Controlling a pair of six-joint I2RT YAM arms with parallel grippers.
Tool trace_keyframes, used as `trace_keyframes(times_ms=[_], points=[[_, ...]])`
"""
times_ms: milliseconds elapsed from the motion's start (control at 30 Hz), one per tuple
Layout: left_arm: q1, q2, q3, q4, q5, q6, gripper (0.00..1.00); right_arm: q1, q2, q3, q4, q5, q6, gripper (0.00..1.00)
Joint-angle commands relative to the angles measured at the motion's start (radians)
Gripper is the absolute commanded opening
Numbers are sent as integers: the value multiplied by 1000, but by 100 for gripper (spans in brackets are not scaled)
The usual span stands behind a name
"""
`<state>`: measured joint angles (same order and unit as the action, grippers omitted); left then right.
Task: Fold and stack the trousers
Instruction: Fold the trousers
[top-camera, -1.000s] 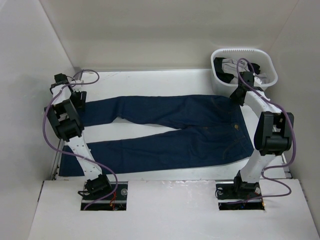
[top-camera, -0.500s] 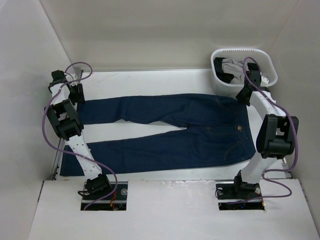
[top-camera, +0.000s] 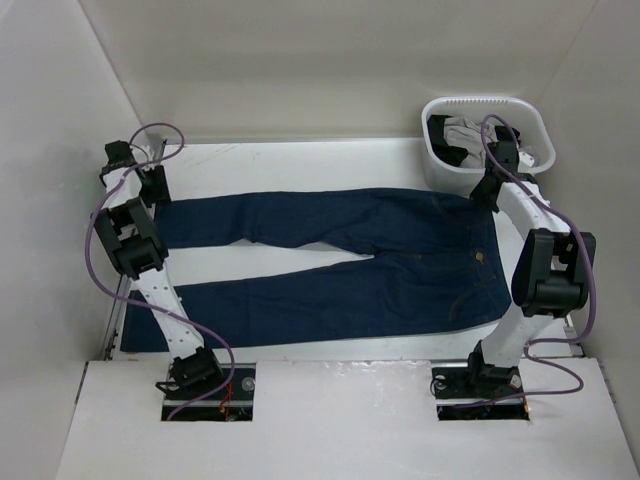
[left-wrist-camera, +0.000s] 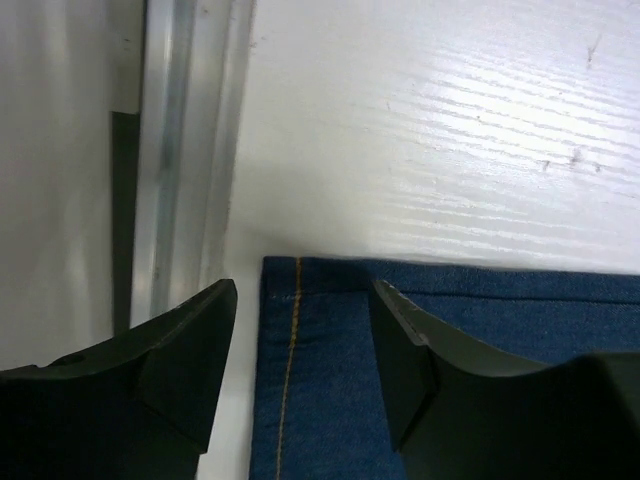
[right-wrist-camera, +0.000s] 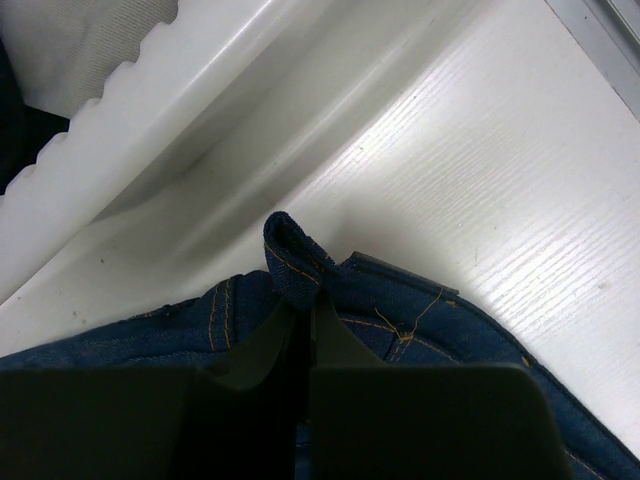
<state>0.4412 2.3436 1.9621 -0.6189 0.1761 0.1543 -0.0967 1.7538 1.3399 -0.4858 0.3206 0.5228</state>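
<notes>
The dark navy jeans (top-camera: 350, 262) lie spread flat on the table, legs pointing left and waist to the right, with a small tan patch (top-camera: 481, 257) on the waistband. My left gripper (top-camera: 152, 190) is open at the far leg's hem. In the left wrist view its jaws (left-wrist-camera: 300, 305) straddle the hem corner (left-wrist-camera: 300, 380) without closing on it. My right gripper (top-camera: 487, 192) is at the far corner of the waistband. In the right wrist view it (right-wrist-camera: 305, 305) is shut on a pinched-up fold of waistband (right-wrist-camera: 290, 250).
A white laundry basket (top-camera: 535, 130) holding grey and black garments (top-camera: 465, 135) stands at the back right, just behind my right gripper; its wall (right-wrist-camera: 150, 150) shows close by. A metal rail (left-wrist-camera: 170, 150) and side wall run close to my left gripper.
My right gripper has drawn the waistband corner to the right, and the jeans now lie straighter. My left gripper has shifted slightly back at the hem.
</notes>
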Motion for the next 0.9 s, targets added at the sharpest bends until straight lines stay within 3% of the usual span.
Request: trace_keyframes(times_ms=[0, 67, 100, 133, 200, 233, 467, 667, 867], points=[[-9, 34, 41, -65, -1, -6, 51, 2, -30, 24, 13, 31, -15, 0], [-14, 36, 26, -91, 3, 5, 45, 1, -33, 22, 13, 31, -12, 0], [-15, 36, 15, -96, 13, 14, 35, 1, -33, 21, 13, 31, -12, 0], [-20, 36, 8, -97, 19, 21, 19, 1, -34, 21, 13, 31, -10, 0], [-26, 34, -8, -84, 8, 22, 3, 4, -30, 21, 13, 31, -7, 0], [-32, 34, -12, -78, 14, 24, 0, 5, -28, 21, 13, 31, -1, 0], [-68, -59, -17, 54, -12, 91, 0, -1, -25, 60, 42, -5, 37, 0], [-66, -73, 255, 134, -105, 192, 0, -34, -36, 185, 142, -44, 31, 0], [-74, -50, 466, 154, -136, 269, 0, -119, -120, 96, 266, -119, 117, 0]])
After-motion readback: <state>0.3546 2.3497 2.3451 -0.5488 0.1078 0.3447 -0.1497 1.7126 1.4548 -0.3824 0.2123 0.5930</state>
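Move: The left hand's open fingers straddle the hem corner of the trousers' far leg, about 1 cm ahead, 1 cm left and 1 cm below, with the table rail some 4 cm to its left at the same reach. The near leg's cuff lies roughly 34 cm back and 7 cm left. The right hand already holds the waistband's far corner; the basket's middle is about 15 cm ahead of it and 1 cm left, and the waistband's near corner 25 cm back, 6 cm right, 9 cm below. The left fingers shut on the far leg's hem corner and pinch it, the hand slipping about 2 cm right and 1 cm down, then carry it quickly up about 16 cm and forward 9, fingertips tilting up. The right hand waits, keeping its grip on the waistband corner, then late on lifts it some 8 cm and about 5 cm forward towards the basket, tipping its fingers up too. ##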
